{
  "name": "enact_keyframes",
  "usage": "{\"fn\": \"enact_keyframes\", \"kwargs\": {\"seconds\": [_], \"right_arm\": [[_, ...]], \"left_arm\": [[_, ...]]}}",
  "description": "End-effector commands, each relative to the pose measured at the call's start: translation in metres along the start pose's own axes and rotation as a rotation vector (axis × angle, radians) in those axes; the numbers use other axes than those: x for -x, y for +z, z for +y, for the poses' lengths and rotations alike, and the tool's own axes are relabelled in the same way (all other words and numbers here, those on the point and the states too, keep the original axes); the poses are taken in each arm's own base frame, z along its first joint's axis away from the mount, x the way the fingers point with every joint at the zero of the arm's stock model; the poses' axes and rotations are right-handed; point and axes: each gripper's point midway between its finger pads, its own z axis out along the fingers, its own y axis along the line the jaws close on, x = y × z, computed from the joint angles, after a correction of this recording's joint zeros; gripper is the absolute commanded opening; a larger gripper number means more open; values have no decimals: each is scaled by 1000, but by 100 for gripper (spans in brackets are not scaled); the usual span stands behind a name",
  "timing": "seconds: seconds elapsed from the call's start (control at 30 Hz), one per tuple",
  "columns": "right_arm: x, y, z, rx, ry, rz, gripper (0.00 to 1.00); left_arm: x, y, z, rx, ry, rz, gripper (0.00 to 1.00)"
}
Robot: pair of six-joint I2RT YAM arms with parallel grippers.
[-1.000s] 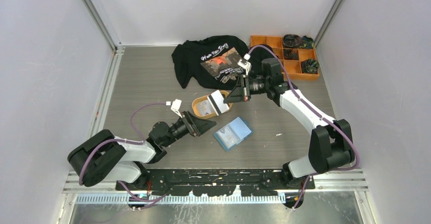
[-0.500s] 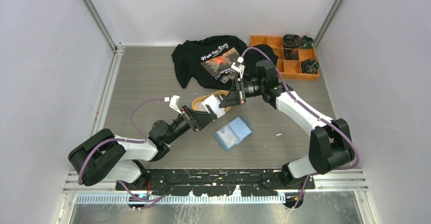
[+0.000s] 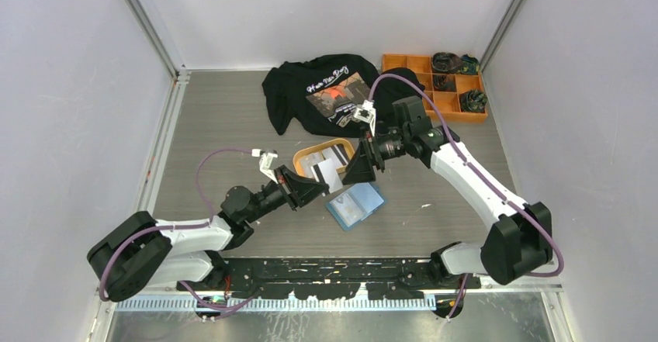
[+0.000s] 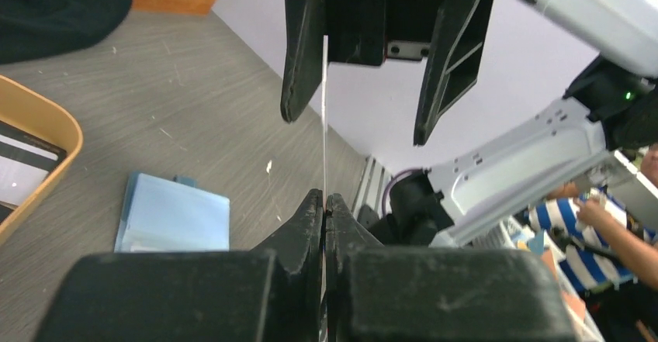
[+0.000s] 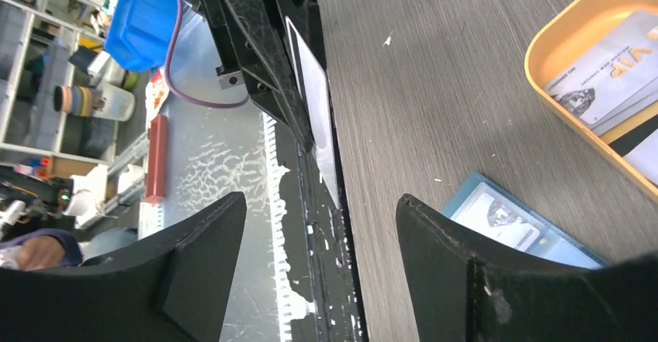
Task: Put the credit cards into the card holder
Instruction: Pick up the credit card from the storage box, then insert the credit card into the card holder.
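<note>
A white credit card (image 3: 327,174) stands on edge between the two grippers, above the table. My left gripper (image 3: 316,186) is shut on its near end; in the left wrist view the card (image 4: 323,125) shows edge-on, rising from the closed fingertips (image 4: 314,202). My right gripper (image 3: 348,177) is open, its jaws apart around the card's far end, one finger (image 4: 301,47) close beside it. In the right wrist view the card (image 5: 314,101) hangs ahead of my spread gripper (image 5: 322,202). The teal card holder (image 3: 354,204) lies open on the table just below. More credit cards (image 3: 318,160) lie in the orange oval tray (image 3: 302,154).
A black T-shirt (image 3: 326,92) is heaped at the back centre. An orange compartment box (image 3: 423,67) with dark items sits at the back right. The tray's rim (image 4: 54,121) lies behind the left gripper and the card holder (image 4: 174,218) right of it.
My left gripper moved in and shut on the white card. My right gripper, which held the card, has opened. The right gripper shifted nearer, toward the card holder.
</note>
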Motion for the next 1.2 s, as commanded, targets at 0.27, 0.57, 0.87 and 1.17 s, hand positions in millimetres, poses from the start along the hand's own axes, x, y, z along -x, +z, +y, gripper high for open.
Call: {"fn": "enact_keyframes", "kwargs": {"seconds": [0.27, 0.57, 0.87, 1.17], "right_arm": [[-15, 12, 15, 46, -166, 26, 65], [-10, 15, 22, 73, -156, 15, 38], [-7, 12, 27, 94, -135, 12, 25], [3, -8, 28, 53, -119, -14, 1]], "left_arm": [[-22, 5, -24, -131, 64, 172, 0], [-32, 13, -27, -181, 25, 186, 0], [-30, 12, -26, -184, 22, 162, 0], [-28, 9, -13, -105, -1, 132, 31]]}}
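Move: The credit card, already pinched in the left fingers, has its middle about 5 cm to the left of the open right hand, level with it fore and aft and in height. The right gripper's fingertips are some 2 cm ahead of the left hand and 6 cm to its right. Some 17 cm below, the card holder lies about 4 cm back and 3 cm right of the right hand, and the storage box 10 cm ahead and 6 cm left of that hand. The credit card is handed across: the left hand carries it about 3 cm right, 3 cm back and 2 cm down, turning some 15 degrees clockwise. The right hand draws back 2.5 cm, sinks slightly and edges left, bringing its open fingers round the card's near end, then closes them to pinch it; only then do the left fingers start to open and let go. ##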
